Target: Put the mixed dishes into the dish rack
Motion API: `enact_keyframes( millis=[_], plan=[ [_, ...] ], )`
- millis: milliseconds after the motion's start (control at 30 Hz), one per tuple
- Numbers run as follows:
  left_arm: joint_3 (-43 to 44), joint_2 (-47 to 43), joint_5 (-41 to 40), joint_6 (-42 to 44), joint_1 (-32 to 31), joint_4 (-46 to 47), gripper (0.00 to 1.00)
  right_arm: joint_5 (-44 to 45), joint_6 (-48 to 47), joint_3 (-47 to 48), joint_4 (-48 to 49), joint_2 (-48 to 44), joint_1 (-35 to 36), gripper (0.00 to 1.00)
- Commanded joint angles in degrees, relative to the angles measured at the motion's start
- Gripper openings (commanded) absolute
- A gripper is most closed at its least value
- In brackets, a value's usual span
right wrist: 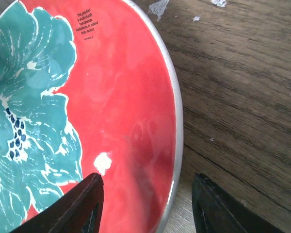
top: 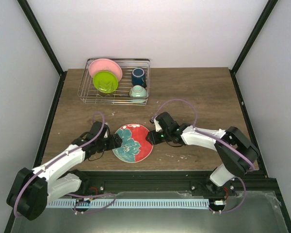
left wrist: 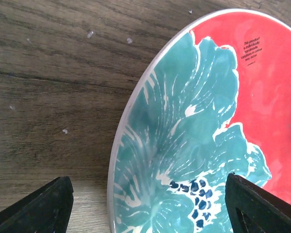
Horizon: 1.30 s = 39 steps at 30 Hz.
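Note:
The red-and-teal floral plate (top: 132,142) lies flat on the wooden table between my two grippers. My left gripper (top: 115,141) is open and straddles the plate's teal left rim (left wrist: 117,160), one finger (left wrist: 43,206) over the wood and the other over the plate. My right gripper (top: 153,137) is also open, astride the red right rim (right wrist: 173,145) with a gap on both sides. At the back left, the dish rack (top: 117,97) holds the pink plate (top: 105,68) and lime-green plate (top: 105,81) upright, the dark blue cup (top: 138,76) and the mint-green bowl (top: 138,91).
The wooden table (top: 199,92) is bounded by white walls with black corner posts. A black rail (top: 150,172) runs along the near edge, where both arm bases sit. Small white specks (right wrist: 157,7) dot the wood near the plate.

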Motion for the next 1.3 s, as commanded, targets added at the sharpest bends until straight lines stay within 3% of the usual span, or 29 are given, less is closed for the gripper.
enact_keyframes(
  millis=[0, 433, 667, 933, 1267],
  plan=[
    [-1.48, -0.95, 1.84, -0.68, 0.17, 2.66, 0.85, 0.78, 0.46, 2.84, 0.69, 1.06, 0.94, 0.48],
    [-1.82, -1.07, 2.0, 0.03, 0.08, 2.12, 0.83, 0.75, 0.5, 4.07, 0.71, 2.84, 1.84, 0.12],
    [-2.05, -1.82, 1.93, 0.2, 0.08, 1.49, 0.82, 0.42, 0.7, 4.62, 1.37, 4.19, 2.37, 0.1],
    [-2.35, -1.62, 3.22, 0.66, 0.09, 1.69, 0.63, -0.23, 1.0, 4.71, 2.3, 5.61, 2.72, 0.11],
    [-4.58, -0.64, 6.36, 0.37, -0.37, 5.34, 0.52, -2.06, 0.82, 5.6, 3.56, 7.6, 3.33, 0.1]
  ],
)
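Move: The red-and-teal plate lies flat between my hands. Its middle is about 9 cm to the left of my right hand, 1 cm nearer me and some 2 cm lower, with its right rim between the open fingers. The mint bowl in the rack is roughly 24 cm ahead of that hand and 5 cm left, and the dish rack's middle 30 cm ahead and 17 left. From my left hand the plate's middle is about 7 cm right, 1 cm back and 3 cm below. My right hand sinks about 1 cm as it shuts its fingers on the plate's right rim, then keeps that pinch and draws the plate about 2 cm left, edging forward too. My left hand waits at the left rim, then eases about 1 cm back and down, narrowing its fingers to roughly half open around the rim without pinching it yet. ##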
